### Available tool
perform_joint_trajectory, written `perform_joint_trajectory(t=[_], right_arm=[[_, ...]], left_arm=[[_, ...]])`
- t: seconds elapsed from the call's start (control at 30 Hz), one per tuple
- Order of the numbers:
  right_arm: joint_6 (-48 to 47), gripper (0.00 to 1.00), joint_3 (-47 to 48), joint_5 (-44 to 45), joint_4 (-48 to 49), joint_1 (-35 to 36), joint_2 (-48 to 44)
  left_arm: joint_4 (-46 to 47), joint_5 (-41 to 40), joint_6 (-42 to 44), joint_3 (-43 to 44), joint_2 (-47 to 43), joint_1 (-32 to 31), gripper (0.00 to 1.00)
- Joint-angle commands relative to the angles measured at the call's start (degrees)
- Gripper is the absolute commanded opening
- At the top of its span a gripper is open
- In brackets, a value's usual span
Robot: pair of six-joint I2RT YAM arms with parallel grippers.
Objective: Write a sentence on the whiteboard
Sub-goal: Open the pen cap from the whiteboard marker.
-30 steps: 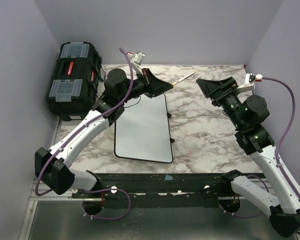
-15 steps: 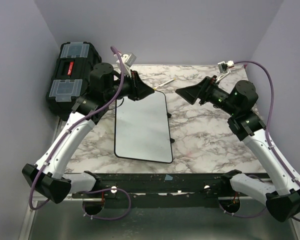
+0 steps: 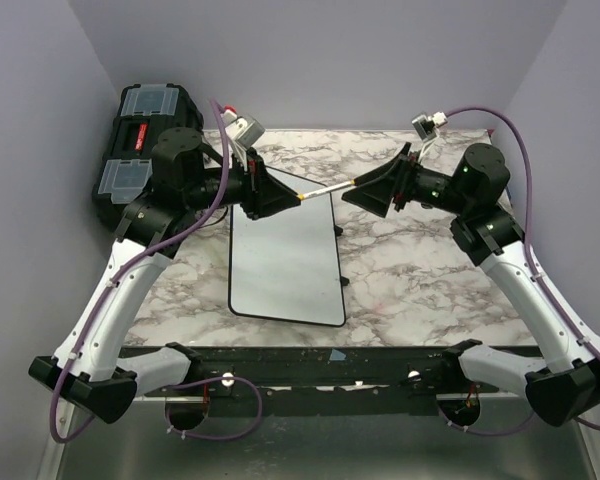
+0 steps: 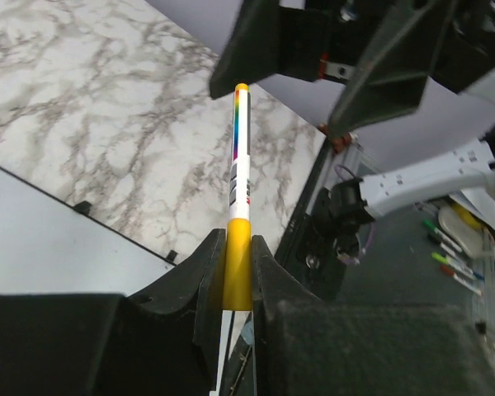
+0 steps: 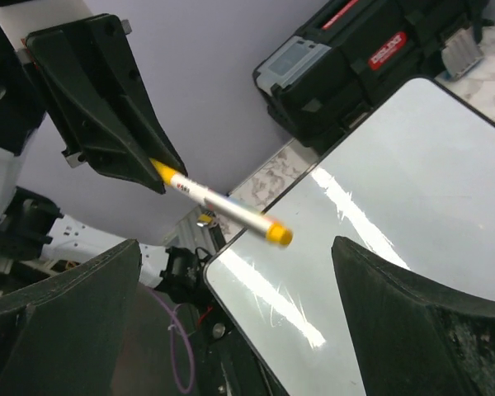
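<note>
My left gripper [image 3: 283, 198] is shut on the yellow end of a white marker [image 3: 326, 188] and holds it level in the air above the far end of the whiteboard [image 3: 285, 255]. The marker [image 4: 238, 165] points at my right gripper [image 3: 363, 189]. That gripper [image 5: 235, 243] is open wide, and the marker's free yellow tip [image 5: 278, 235] sits between its fingers without touching either. The whiteboard [image 5: 396, 190] lies flat on the marble table; its surface looks blank, and the sentence does not show on it.
A black toolbox [image 3: 145, 155] stands at the table's far left, beside the left arm. The whiteboard has small black feet [image 3: 338, 231] along its right edge. Marble tabletop [image 3: 420, 270] spreads to the right of the board, and purple walls close in the sides and back.
The left gripper has pulled left and nearer with the marker. The right gripper has swung left towards it and widened, so its fingers now stand either side of the marker's free end.
</note>
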Motion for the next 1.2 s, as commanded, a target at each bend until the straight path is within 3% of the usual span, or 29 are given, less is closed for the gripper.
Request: perform_joint_trajectory(t=[0.0, 0.1, 0.23, 0.6, 0.93, 1.17], right_arm=[[4.1, 1.0, 0.31, -12.46, 7.41, 0.12, 1.14], [11.36, 0.97, -2.21, -17.46, 16.52, 0.12, 1.36], [18.21, 0.87, -4.95, -20.76, 25.55, 0.12, 2.65], [20.46, 0.59, -4.35, -20.83, 26.81, 0.13, 5.06], [21.47, 0.51, -3.61, -20.8, 26.94, 0.1, 7.09], [21.91, 0.46, -3.56, -21.35, 27.59, 0.17, 7.16]], left_arm=[[-2.26, 16.58, 5.88, 0.93, -1.39, 0.11, 0.0], [-1.32, 17.12, 5.87, 0.17, -1.5, 0.1, 0.0], [4.34, 18.45, 2.94, -1.78, -1.35, 0.17, 0.0], [7.95, 21.57, 0.65, 1.54, 4.55, 0.08, 0.0], [7.2, 23.07, 1.09, 5.56, 9.31, -0.17, 0.0], [1.7, 25.02, 4.26, 9.29, 12.47, -0.2, 0.0]])
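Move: Held already by its long yellow end, the marker reaches out of the left fingers to the right, its middle about 5 cm right of and 2 cm ahead of that hand. The wide-open right gripper waits some 13 cm to the left hand's right, 2 cm farther out and slightly lower. From the right hand the marker's middle lies about 7 cm left, level fore and aft and 1 cm up; the left gripper lies 13 cm left, 2 cm back and 2 cm up. Bringing the two hands together in the air, the left keeps its grip on the yellow end, draws back about 4 cm, then comes forward again and to the right while turning clockwise, feeding the marker's free end into the right jaws. The right hand goes back and left to meet it, turning some 20 degrees counter-clockwise as its fingers close to about half open around the marker, not yet clamped on it. ##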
